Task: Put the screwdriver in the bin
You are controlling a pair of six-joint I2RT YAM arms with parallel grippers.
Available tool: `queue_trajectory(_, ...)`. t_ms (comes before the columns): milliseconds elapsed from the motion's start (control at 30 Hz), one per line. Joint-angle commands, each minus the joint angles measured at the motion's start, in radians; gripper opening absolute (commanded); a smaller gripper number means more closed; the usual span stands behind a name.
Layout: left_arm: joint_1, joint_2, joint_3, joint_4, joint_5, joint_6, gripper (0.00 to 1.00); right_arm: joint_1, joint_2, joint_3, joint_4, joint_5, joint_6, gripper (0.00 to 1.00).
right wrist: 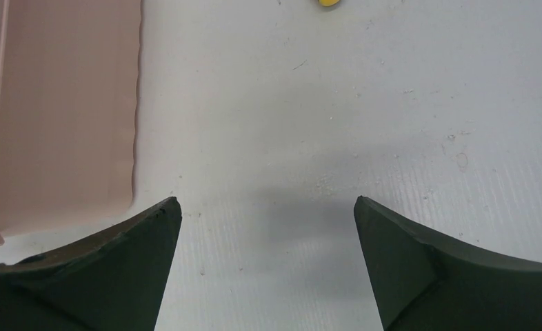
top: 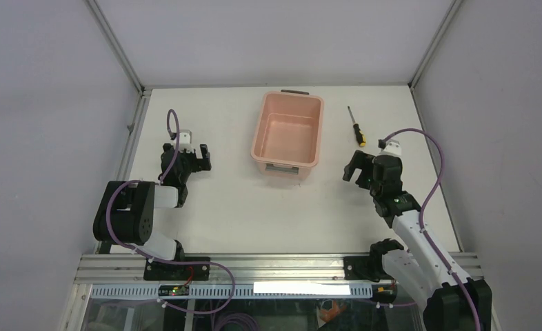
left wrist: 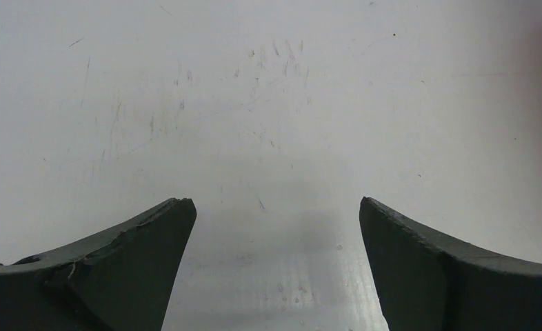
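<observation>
The screwdriver [top: 355,126] lies on the white table to the right of the bin, shaft pointing away, yellow end nearest me. Only its yellow end [right wrist: 329,3] shows at the top edge of the right wrist view. The pale pink bin [top: 288,130] stands at the back middle, empty; its side [right wrist: 61,110] fills the left of the right wrist view. My right gripper [top: 356,167] is open and empty, a short way in front of the screwdriver. My left gripper [top: 194,156] is open and empty, left of the bin, over bare table.
White table [top: 254,207] enclosed by grey walls at the back and sides, with metal frame posts at the back corners. Purple cables loop above both wrists. The left wrist view shows only scuffed table surface [left wrist: 268,124].
</observation>
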Motion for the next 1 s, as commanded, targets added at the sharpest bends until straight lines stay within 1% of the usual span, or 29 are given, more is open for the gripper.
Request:
queue_trajectory(0, -0.006, -0.024, 0.003, 0.027, 0.009, -0.016, 0.99, -0.006, -0.030, 0.013, 0.005, -0.004, 0.005, 0.99)
queue_trajectory(67, -0.006, -0.024, 0.003, 0.027, 0.009, -0.016, 0.99, -0.006, -0.032, 0.027, 0.007, -0.001, -0.004, 0.99)
queue_trajectory(167, -0.007, -0.024, 0.003, 0.027, 0.009, -0.016, 0.99, -0.006, -0.001, 0.102, -0.033, 0.053, -0.010, 0.99)
queue_trajectory(267, -0.006, -0.024, 0.003, 0.027, 0.009, -0.016, 0.99, -0.008, 0.081, 0.209, -0.074, 0.079, -0.029, 0.99)
queue_trajectory(400, -0.006, -0.023, 0.003, 0.027, 0.009, -0.016, 0.99, -0.050, 0.297, 0.435, -0.164, 0.077, -0.082, 0.99)
queue_trajectory(467, -0.006, -0.024, 0.003, 0.027, 0.009, -0.016, 0.99, -0.091, 0.441, 0.543, -0.189, 0.025, -0.142, 0.99)
queue_trajectory(500, -0.007, -0.023, 0.003, 0.026, 0.009, -0.016, 0.99, -0.110, 0.480, 0.595, -0.190, -0.026, -0.176, 0.99)
queue_trajectory(567, -0.007, -0.024, 0.003, 0.026, 0.009, -0.016, 0.99, -0.140, 0.617, 0.703, -0.202, -0.103, -0.241, 0.99)
queue_trajectory(700, -0.006, -0.023, 0.003, 0.027, 0.009, -0.016, 0.99, -0.165, 0.822, 0.884, -0.271, -0.126, -0.357, 0.99)
queue_trajectory(800, -0.007, -0.025, 0.003, 0.026, 0.009, -0.016, 0.99, -0.179, 0.958, 0.985, -0.304, -0.144, -0.405, 0.99)
queue_trajectory(967, -0.006, -0.024, 0.003, 0.025, 0.009, -0.016, 0.99, -0.195, 1.184, 1.175, -0.393, -0.195, -0.413, 0.99)
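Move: The screwdriver lies ahead of the right hand, its middle some 23 cm farther out, about 4 cm to the right and roughly 10 cm below, with the handle end nearest. The bin is the only neighbour, its middle about 17 cm ahead of that hand, 22 cm to its left and 5 cm lower. From the idle left hand the screwdriver is around 13 cm ahead, 57 cm to the right and 4 cm below. Forward in an arc towards the screwdriver goes the right hand, about 20 cm out: it climbs some 8 cm on the way, then sinks back to its starting height over the handle, edging right to line up. The wrist tips about 20 degrees farther down, with a slight roll and counter-clockwise turn; the fingers stay wide open and touch nothing. ##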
